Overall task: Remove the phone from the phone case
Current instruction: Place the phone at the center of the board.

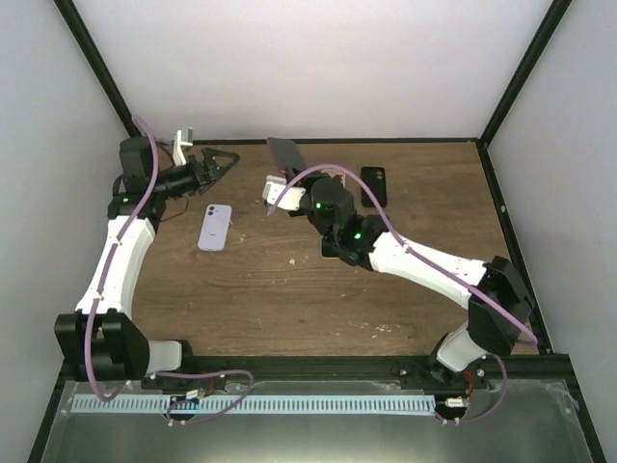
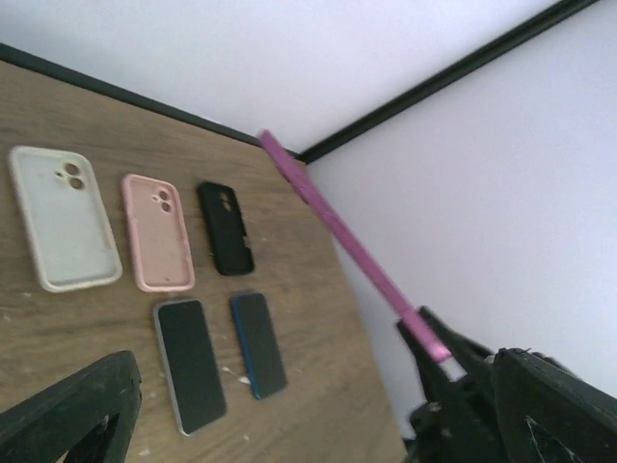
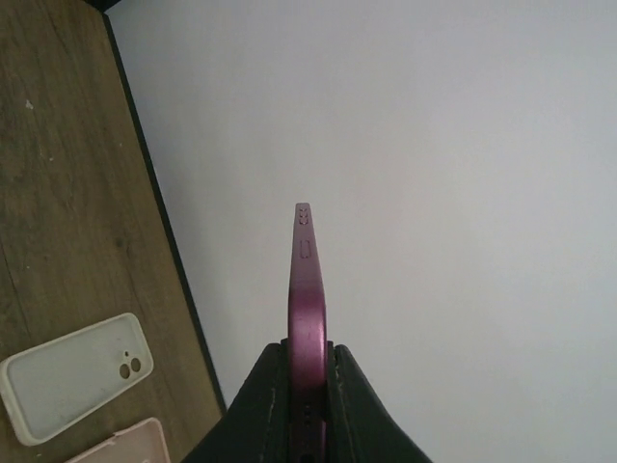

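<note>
My right gripper (image 3: 307,359) is shut on one end of a magenta phone case (image 3: 306,289) and holds it roughly level above the back of the table (image 1: 285,154). I cannot tell whether anything is inside it. A lilac phone (image 1: 215,228) lies back-up on the table, left of centre. My left gripper (image 1: 218,164) hovers open behind that phone, empty and apart from the case. In the left wrist view the case (image 2: 337,227) is a slanted pink strip ending in the right gripper's black fingers (image 2: 445,378).
On the wooden table (image 2: 318,338) lie a white case (image 2: 63,217), a pink case (image 2: 157,231), a black case (image 2: 227,227) and two dark-screened phones (image 2: 191,365) (image 2: 258,344). White walls with black frame bars close the back and sides (image 1: 308,141).
</note>
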`<state>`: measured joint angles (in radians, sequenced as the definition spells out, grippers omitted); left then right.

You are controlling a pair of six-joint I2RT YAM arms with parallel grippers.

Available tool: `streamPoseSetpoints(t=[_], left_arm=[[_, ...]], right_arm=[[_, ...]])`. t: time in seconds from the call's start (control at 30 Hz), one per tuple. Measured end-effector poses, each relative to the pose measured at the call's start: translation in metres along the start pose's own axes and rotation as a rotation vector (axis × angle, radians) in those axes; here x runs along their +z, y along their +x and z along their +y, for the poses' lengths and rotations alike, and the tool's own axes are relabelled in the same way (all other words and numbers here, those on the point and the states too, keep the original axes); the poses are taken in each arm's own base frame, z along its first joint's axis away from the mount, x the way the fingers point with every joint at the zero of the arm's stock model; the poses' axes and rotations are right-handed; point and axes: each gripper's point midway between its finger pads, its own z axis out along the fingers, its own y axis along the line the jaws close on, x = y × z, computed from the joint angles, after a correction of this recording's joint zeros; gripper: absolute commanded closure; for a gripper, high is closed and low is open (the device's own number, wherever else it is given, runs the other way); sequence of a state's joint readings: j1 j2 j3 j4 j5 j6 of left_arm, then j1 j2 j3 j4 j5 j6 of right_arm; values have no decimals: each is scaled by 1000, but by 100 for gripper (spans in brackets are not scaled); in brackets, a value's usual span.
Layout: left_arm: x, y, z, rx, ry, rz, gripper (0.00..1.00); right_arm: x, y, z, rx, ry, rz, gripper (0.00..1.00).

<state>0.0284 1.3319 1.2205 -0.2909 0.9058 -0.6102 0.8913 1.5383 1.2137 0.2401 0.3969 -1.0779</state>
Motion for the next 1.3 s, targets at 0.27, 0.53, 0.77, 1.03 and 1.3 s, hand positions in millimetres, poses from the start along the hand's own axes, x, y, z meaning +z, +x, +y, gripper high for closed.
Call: streamPoseSetpoints(t=[0.27,0.53,0.77,1.03,1.3], left_arm=[[-11,26,-12,-107,84,16,5],[-10,38,-4,-212,111,25,20],[-8,41,-2,-252,133,28,36],[-7,40,-4,-254,163,22,58],[0,45,4,-286,178,39,78]], right_arm=[[-14,-31,44,-203,62,-75,99],[-29,-64,55,-314,165,-146,99],[-35,-77,49,-333,231,-169,99],[-35,-86,63,-362,231,-187,99],[-35,-84,73,-373,216,-178,99]])
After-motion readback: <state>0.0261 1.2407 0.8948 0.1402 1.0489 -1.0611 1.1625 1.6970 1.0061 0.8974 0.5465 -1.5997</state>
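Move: The purple phone, held by the right hand, has its middle about 12 cm right of the wide-open left hand and 3 cm farther out, roughly level in height. From the right hand, the left gripper is some 15 cm left and 2 cm ahead; the phone's middle is 5 cm ahead and 3 cm left. About 32 cm below, the white case lies 16 cm ahead and 1 cm left, the pink case 14 cm ahead and 9 cm right. Right hand carries the phone some 11 cm back-left, tipping up; left eases back, nearly closing astride its edge. ##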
